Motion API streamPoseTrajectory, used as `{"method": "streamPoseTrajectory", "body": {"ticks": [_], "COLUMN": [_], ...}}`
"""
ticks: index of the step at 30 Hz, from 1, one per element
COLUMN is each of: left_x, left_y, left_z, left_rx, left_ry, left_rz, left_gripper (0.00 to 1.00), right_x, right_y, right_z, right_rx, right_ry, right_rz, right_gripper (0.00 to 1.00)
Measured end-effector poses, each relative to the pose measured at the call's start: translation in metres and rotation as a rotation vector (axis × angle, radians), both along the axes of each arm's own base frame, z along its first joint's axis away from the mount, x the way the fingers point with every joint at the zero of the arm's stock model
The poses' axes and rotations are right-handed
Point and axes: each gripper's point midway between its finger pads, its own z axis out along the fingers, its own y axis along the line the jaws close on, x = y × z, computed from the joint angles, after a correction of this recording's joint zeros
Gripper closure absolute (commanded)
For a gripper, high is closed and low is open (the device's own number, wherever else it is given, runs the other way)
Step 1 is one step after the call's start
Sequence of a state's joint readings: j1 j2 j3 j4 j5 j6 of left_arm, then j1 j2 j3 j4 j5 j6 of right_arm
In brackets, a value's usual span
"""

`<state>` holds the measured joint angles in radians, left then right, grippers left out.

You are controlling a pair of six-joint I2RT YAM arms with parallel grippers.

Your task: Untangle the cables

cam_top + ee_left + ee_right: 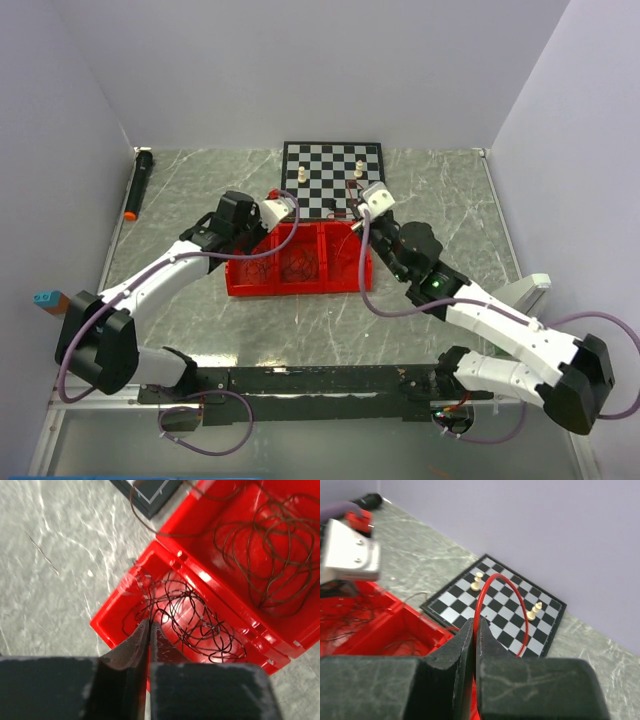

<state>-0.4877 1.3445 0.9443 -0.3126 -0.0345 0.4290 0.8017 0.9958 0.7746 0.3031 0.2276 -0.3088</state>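
Observation:
A red three-part tray (290, 291) sits in front of the arms. Its left compartment holds a tangle of thin black cable (200, 625), and the middle one holds looping brown cable (270, 545). One brown strand trails out over the tray rim (120, 587). My left gripper (150, 622) hangs above the left compartment, shut on a strand of the black cable that rises from the tangle. My right gripper (476, 622) is lifted over the tray's right end, shut on a red cable (495, 576) that arches over the chessboard. From above, the left gripper (290, 207) and right gripper (360, 192) hover at the tray's far side.
A chessboard (330, 180) with white pieces (303, 173) lies just behind the tray. A black marker with an orange tip (138, 185) lies by the left wall. A blue object (45, 298) sits at the left edge and a white one (525, 290) at the right. Walls enclose three sides.

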Motion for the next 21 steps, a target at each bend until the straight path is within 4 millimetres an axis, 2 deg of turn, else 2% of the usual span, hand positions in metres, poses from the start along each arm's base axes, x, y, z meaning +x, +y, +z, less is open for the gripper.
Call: {"method": "streamPoseTrajectory", "body": {"ticks": [3, 8, 10, 12, 15, 19, 21], "left_x": [-0.003, -0.011, -0.016, -0.017, -0.018, -0.022, -0.025], "left_y": [0.003, 0.006, 0.006, 0.005, 0.004, 0.005, 0.008], "left_z": [-0.005, -0.009, -0.006, 0.004, 0.036, 0.099, 0.129], "left_rx": [0.010, 0.019, 0.010, -0.002, -0.050, -0.122, -0.156], "left_ry": [0.023, 0.068, 0.095, 0.101, 0.070, -0.039, -0.100], "left_rz": [0.008, 0.008, 0.010, 0.002, -0.012, -0.019, -0.009], "left_gripper": [0.71, 0.37, 0.23, 0.14, 0.06, 0.01, 0.03], "right_x": [0.016, 0.035, 0.040, 0.044, 0.048, 0.049, 0.045], "right_y": [0.000, 0.004, 0.005, 0.007, 0.009, 0.009, 0.006], "right_z": [-0.011, -0.026, -0.030, -0.036, -0.044, -0.055, -0.061], "right_rx": [-0.019, -0.067, -0.087, -0.106, -0.130, -0.146, -0.140], "right_ry": [0.008, -0.001, -0.008, -0.010, -0.006, 0.016, 0.031], "right_rz": [-0.029, -0.056, -0.067, -0.072, -0.076, -0.081, -0.081], "right_gripper": [1.00, 1.00, 1.00, 1.00, 1.00, 1.00, 1.00]}}
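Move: The left gripper pinches the dark cable right over its place, the left compartment of the red bin, whose middle is some 11 cm below and 2 cm back; the middle compartment sits 9 cm to the right and 2 cm back. The right gripper holds the red cable high up: the right compartment is about 29 cm beneath and 2 cm back, the middle one 9 cm left and 2 cm back, the chessboard 18 cm ahead and 2 cm left. Open the left gripper wide to let go of the dark cable, easing down about 1 cm and back a little, then lift it sharply some 13 cm, clear of the left compartment. Meanwhile keep the right fingers shut on the red cable and lower it about 6 cm while carrying it 5 cm forward over the bin, rolling the hand slightly left side down. ##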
